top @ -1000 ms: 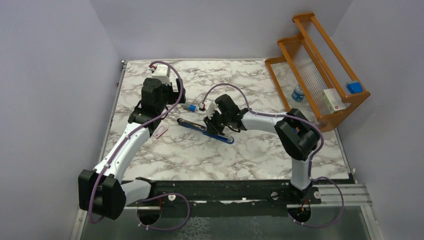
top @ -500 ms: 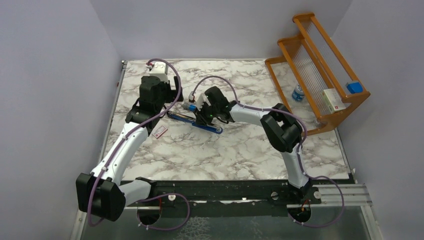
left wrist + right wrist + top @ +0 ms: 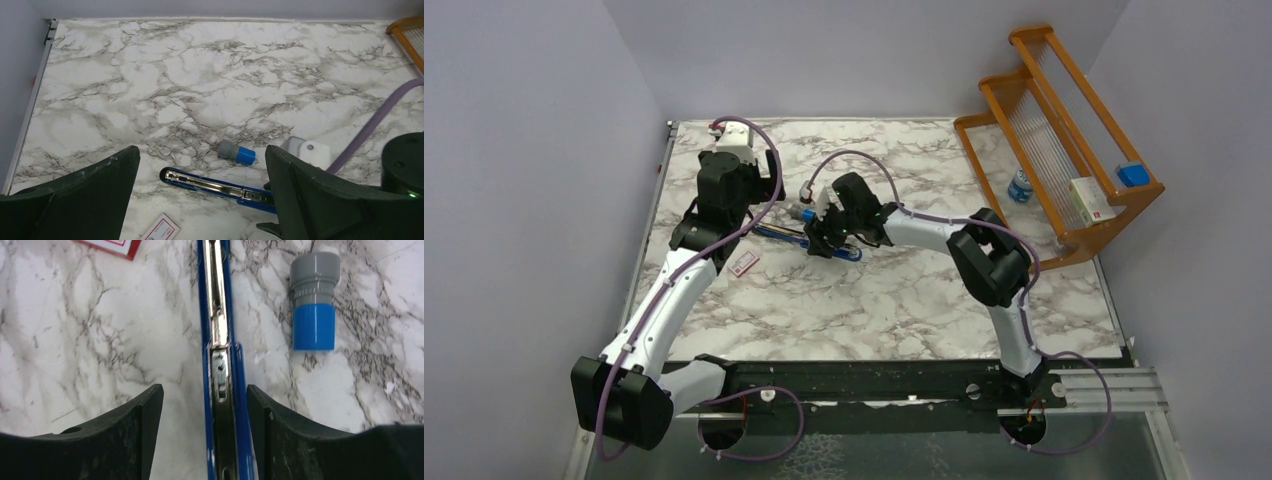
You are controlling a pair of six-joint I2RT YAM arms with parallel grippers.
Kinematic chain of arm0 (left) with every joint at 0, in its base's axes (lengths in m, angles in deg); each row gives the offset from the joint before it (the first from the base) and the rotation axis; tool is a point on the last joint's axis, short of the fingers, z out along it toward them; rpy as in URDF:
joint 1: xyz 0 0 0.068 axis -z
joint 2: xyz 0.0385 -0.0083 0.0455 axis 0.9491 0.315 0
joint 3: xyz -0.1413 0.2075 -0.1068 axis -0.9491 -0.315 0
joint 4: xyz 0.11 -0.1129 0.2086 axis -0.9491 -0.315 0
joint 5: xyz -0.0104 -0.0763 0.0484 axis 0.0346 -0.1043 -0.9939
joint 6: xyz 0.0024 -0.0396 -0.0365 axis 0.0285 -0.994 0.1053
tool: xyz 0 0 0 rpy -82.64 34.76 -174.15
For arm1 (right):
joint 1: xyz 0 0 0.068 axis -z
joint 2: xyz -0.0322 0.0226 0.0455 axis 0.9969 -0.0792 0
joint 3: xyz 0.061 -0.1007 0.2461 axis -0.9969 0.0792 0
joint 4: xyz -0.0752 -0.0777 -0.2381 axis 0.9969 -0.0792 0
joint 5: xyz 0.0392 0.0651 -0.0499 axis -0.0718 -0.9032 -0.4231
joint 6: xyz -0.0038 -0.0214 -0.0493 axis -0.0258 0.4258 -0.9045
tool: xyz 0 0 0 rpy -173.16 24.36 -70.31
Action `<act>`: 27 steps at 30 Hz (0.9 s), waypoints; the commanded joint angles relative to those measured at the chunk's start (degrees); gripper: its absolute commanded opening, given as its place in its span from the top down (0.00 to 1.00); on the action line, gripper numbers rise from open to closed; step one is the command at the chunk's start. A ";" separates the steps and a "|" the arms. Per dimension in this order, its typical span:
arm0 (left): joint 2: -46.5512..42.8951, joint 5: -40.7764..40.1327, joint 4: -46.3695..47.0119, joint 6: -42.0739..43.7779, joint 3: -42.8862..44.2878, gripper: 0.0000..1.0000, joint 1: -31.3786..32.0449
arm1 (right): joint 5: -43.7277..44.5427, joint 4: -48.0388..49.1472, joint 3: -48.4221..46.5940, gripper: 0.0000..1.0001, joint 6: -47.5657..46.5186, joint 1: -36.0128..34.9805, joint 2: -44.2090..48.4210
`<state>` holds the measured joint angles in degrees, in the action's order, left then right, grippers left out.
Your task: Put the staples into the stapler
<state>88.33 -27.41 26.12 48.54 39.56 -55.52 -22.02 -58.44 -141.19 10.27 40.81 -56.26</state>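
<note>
The blue stapler [image 3: 796, 238] [image 3: 215, 184] [image 3: 220, 340] lies opened flat on the marble table, its silver magazine channel facing up. My right gripper [image 3: 826, 240] [image 3: 205, 405] is open and straddles its rear part. The right finger is close against the blue side and the left finger stands well off. My left gripper [image 3: 742, 205] [image 3: 202, 155] hangs wide open above the stapler's front end, holding nothing. The staples show as a small white box with a pink-red label [image 3: 743, 263] [image 3: 161, 231] [image 3: 112, 245], lying left of the stapler. I cannot make out any loose strips.
A blue-capped grey cylinder [image 3: 802, 213] [image 3: 237, 151] [image 3: 313, 305] lies just beyond the stapler. A wooden rack [image 3: 1064, 130] at the far right holds a white box [image 3: 1091, 200] and a blue item [image 3: 1133, 174]. A small bottle [image 3: 1020, 186] stands by it.
The right gripper carried the stapler left and farther back, toward the left arm, then opened its jaws off it. The left arm drew back slightly and stayed open.
</note>
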 commanded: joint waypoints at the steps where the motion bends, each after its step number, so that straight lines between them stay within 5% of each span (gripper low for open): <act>1: -1.42 -1.55 -0.36 0.96 0.55 0.01 0.08 | 3.58 2.78 7.48 0.34 4.25 -0.36 12.22; 6: -1.52 -0.01 0.62 0.15 -0.97 0.01 0.64 | 22.47 3.19 22.15 0.30 16.11 1.55 27.41; 18: 0.19 0.13 2.89 1.34 -2.33 0.01 4.74 | 68.15 -19.58 41.37 0.08 44.36 15.33 52.02; 27: 1.96 -0.21 3.81 2.51 -1.96 0.01 9.21 | 70.17 -14.69 47.93 0.08 45.80 30.90 55.70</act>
<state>89.60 -27.54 27.98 49.69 37.57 -47.94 43.07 -74.16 -94.59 53.48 66.63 -1.90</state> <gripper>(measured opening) 0.990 0.922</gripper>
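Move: The open stapler lies between the right hand's already parted fingers, its middle about 2 cm left of and 2 cm below the hand; the pipe fitting is some 6 cm ahead and 4 cm left. A closed stapler lies beside the rack, about 41 cm right of the right hand and 8 cm back. From the left hand, the open stapler is roughly 10 cm right, 2 cm back and 25 cm below, with the staples box 3 cm left and 6 cm back. The right hand leaves the open stapler lying on the table, rising at first by nearly 10 cm and drawing back slightly, then sweeps fast some 43 cm to the right towards the closed stapler by the rack, turning about 100 degrees clockwise, opening its fingers wider and sinking a little at the end. The left hand, wide open and high over the table, starts a little later and drifts rightwards towards the open stapler, sinking slightly and turning a little clockwise. ##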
